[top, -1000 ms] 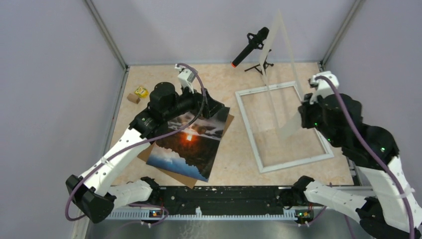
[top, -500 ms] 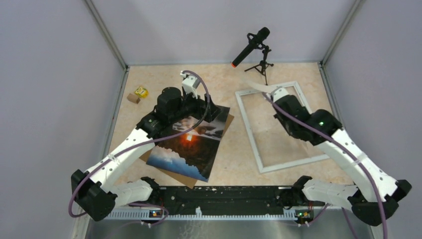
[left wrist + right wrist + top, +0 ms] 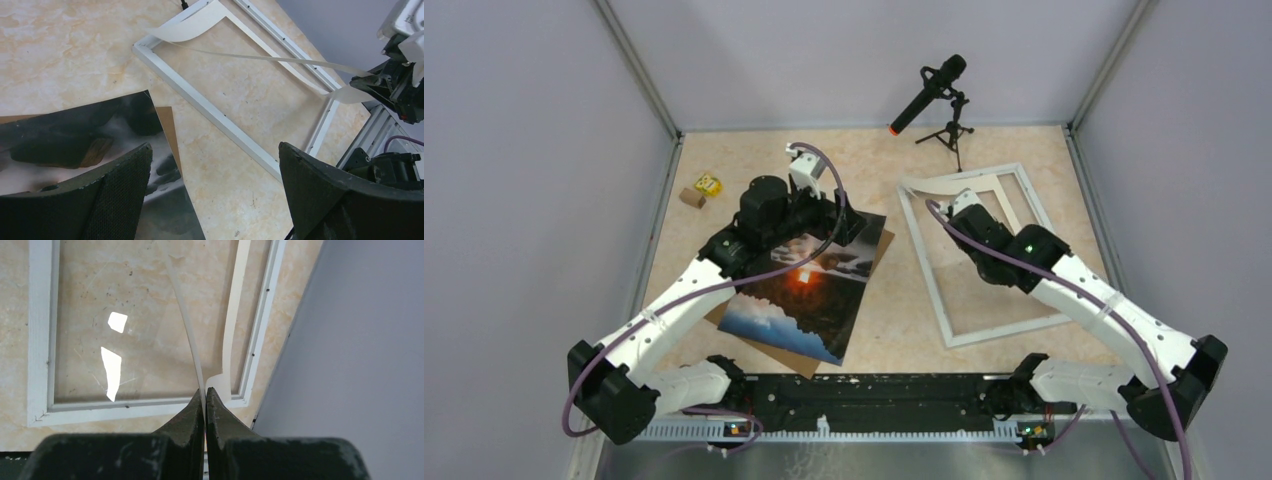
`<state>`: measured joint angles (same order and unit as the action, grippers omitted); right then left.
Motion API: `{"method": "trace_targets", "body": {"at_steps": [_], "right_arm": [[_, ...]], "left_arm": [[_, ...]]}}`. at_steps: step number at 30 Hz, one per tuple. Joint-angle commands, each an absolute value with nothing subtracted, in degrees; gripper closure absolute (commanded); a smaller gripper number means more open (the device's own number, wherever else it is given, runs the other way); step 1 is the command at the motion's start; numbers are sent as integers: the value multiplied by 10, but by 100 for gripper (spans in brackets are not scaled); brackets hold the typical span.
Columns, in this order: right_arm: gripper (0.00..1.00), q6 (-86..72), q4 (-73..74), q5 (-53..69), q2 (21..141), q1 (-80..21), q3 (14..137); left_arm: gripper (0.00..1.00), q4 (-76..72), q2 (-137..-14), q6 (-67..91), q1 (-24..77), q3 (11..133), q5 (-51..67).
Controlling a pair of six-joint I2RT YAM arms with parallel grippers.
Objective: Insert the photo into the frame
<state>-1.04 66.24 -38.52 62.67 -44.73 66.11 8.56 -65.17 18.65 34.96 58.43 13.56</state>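
The photo [image 3: 809,290], an orange sun among dark clouds, lies flat at the left on a brown backing board [image 3: 880,250]. My left gripper [image 3: 851,220] hovers open over the photo's far right corner [image 3: 75,130], its jaws [image 3: 215,146] wide with nothing between them. The white frame [image 3: 924,262] lies flat on the right. My right gripper [image 3: 954,205] is shut on a thin white mat border [image 3: 187,325]. The mat bends low over the frame [image 3: 40,340], and its other end [image 3: 190,25] curls at the frame's far left corner.
A microphone on a small tripod [image 3: 932,88] stands at the back, just beyond the frame. Two small blocks, yellow and brown [image 3: 702,187], sit at the far left. Grey walls close in the marbled table [image 3: 894,310] on three sides. Glare patches [image 3: 117,322] show inside the frame.
The right arm has swung the mat border down from upright above the frame to low across it, reaching toward the far left corner. The left arm has come down a little.
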Motion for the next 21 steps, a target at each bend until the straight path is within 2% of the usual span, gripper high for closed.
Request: {"method": "trace_targets", "body": {"at_steps": [1,12,21], "right_arm": [[100,-9,619,-398,642,-426,657],[100,14,564,-405,626,-329,597],[99,62,489,-364,627,-324,567]], "left_arm": [[2,60,-652,171,347,583,120],[2,58,-655,171,347,575,103],[2,63,-665,172,347,578,107]]}}
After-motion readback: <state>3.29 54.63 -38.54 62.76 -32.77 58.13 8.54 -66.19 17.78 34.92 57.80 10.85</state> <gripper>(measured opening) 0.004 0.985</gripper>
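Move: The right hand still grips the white mat by its near-left corner. The frame lies flat with its middle some 20 cm ahead, about level sideways and roughly 21 cm below; its right rail is centred about 22 cm ahead and 19 cm to the right. The photo lies about 8 cm ahead and 46 cm to the left. From the idle left hand, the frame's middle is about 13 cm ahead and 35 cm to the right. Rightward and down, edging forward as it goes, the right hand carries the held corner about 4 cm right and 3 cm down over the frame, turning clockwise by some 10 degrees. It starts forward and down, then swings right before finishing with a short forward creep. The shut fingers keep their pinch on the mat, shifting its far and right strips towards the frame's right rail. ##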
